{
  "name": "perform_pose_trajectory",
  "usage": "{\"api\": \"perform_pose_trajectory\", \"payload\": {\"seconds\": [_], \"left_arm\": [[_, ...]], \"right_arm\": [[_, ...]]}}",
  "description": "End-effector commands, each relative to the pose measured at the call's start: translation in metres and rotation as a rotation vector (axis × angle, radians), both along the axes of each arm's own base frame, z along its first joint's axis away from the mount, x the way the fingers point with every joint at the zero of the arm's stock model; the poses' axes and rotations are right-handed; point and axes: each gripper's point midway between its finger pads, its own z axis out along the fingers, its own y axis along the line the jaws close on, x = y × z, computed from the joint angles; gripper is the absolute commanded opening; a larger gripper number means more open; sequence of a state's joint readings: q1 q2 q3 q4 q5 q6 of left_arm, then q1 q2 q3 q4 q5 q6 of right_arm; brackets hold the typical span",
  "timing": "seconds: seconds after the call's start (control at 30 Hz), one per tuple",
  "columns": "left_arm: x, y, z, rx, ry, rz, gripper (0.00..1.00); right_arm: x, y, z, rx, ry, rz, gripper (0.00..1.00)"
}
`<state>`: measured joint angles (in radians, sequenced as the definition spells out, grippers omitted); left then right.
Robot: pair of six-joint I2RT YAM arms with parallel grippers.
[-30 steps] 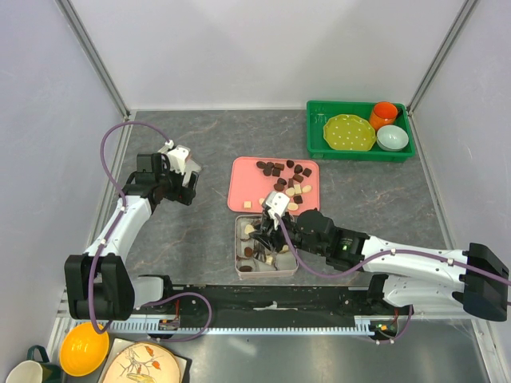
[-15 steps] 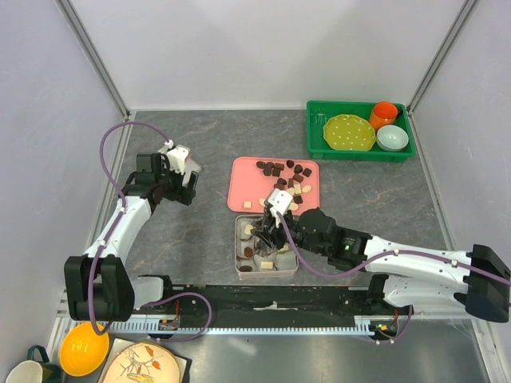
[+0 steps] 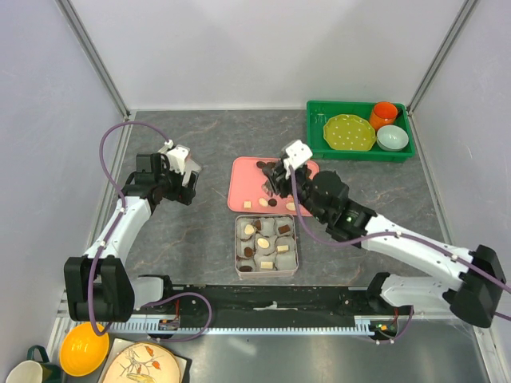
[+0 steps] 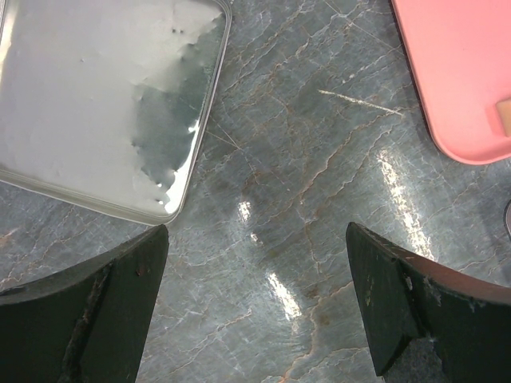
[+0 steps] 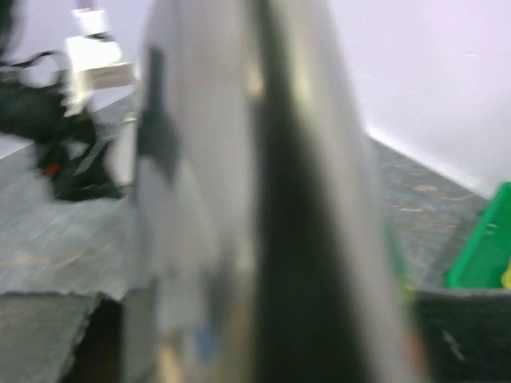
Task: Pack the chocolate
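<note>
Dark brown and cream chocolate pieces [image 3: 274, 203] lie loose on a pink tray [image 3: 243, 179] in mid-table. More pieces [image 3: 262, 242] sit in white paper cups inside a silver tin [image 3: 236, 243] just in front of it. My right gripper [image 3: 274, 179] hangs over the far half of the tray, above a cluster of dark pieces. Its jaws are dark against them, and the right wrist view is smeared by motion. My left gripper [image 3: 192, 187] [image 4: 257, 231] stands open and holds nothing, over bare stone left of the pink tray [image 4: 455, 80].
A green bin [image 3: 318, 148] at the back right holds a spotted plate [image 3: 349, 132], an orange cup [image 3: 384, 114] and a pale bowl [image 3: 392, 138]. A shiny flat metal lid [image 4: 96, 104] lies just beyond my left fingers. Walls close in on three sides.
My right gripper has left the tin and swung back and up over the pink tray, so the tin's cups now show uncovered. The left arm has not moved.
</note>
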<state>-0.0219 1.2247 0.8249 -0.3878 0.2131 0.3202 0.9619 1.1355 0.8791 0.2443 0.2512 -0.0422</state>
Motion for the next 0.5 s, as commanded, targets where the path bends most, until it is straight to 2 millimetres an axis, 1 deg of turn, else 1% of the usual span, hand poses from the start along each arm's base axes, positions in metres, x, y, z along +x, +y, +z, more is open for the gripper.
{"api": "perform_pose_trajectory", "payload": {"seconds": [0.0,0.07,0.1,0.13,0.17,0.23,0.27,0.3,0.33,0.37,0.4,0.47], "left_arm": [[0.009,-0.001,0.017,0.004,-0.057,-0.015,0.99],[0.009,-0.002,0.016,0.002,-0.052,-0.015,0.99],[0.009,-0.002,0.016,0.003,-0.053,-0.016,0.99],[0.009,-0.002,0.015,0.003,-0.053,-0.016,0.99],[0.009,-0.002,0.014,0.001,-0.049,-0.016,0.99],[0.010,-0.002,0.014,0.001,-0.052,-0.018,0.99],[0.010,-0.002,0.013,0.002,-0.051,-0.019,0.99],[0.010,-0.002,0.013,0.003,-0.051,-0.018,0.99],[0.010,-0.002,0.013,0.003,-0.054,-0.018,0.99],[0.010,-0.002,0.012,0.004,-0.050,-0.019,0.99],[0.010,-0.001,0.011,0.005,-0.048,-0.015,0.99],[0.010,-0.002,0.010,0.004,-0.049,-0.019,0.99]], "right_arm": [[0.052,-0.002,0.014,0.034,-0.061,-0.067,0.37],[0.068,0.000,0.009,0.038,-0.062,-0.078,0.37],[0.079,0.006,-0.002,0.027,-0.044,-0.077,0.37],[0.087,0.005,-0.005,0.026,-0.043,-0.077,0.37],[0.099,0.011,-0.011,0.024,-0.037,-0.082,0.36],[0.117,0.011,-0.017,0.026,-0.027,-0.089,0.37],[0.129,0.015,-0.024,0.018,-0.015,-0.097,0.37],[0.139,0.012,-0.026,0.024,-0.008,-0.111,0.37],[0.145,0.015,-0.029,0.026,-0.006,-0.105,0.38],[0.155,0.019,-0.035,0.021,0.003,-0.109,0.38],[0.163,0.017,-0.038,0.022,0.010,-0.119,0.39],[0.175,0.024,-0.047,0.017,0.020,-0.114,0.42]]}}
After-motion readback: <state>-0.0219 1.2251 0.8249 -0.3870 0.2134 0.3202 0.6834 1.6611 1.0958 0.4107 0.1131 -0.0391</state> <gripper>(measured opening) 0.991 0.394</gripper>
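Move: The right hand, holding the metal tongs, is high over the near part of the pink tray. The dark chocolates at the tray's far left lie about 17 cm ahead, 1 cm left and 29 cm below; the tray's middle is some 12 cm ahead, in line, and the pair of chocolates by its near edge 6 cm ahead, 1 cm left. The box of cups is 7 cm back, 2 cm left. From the left hand those dark chocolates are about 12 cm ahead, 25 cm right, 11 cm below. With its grip on the metal tongs unchanged, the right hand sweeps quickly forward about 15 cm, away from the box of cups and out over the pink tray towards the dark chocolates at its far left. It starts almost level, then sinks some 9 cm on the way while the wrist tips down about 5 degrees and turns slightly clockwise, the fingers staying at the same part opening around the tongs. ##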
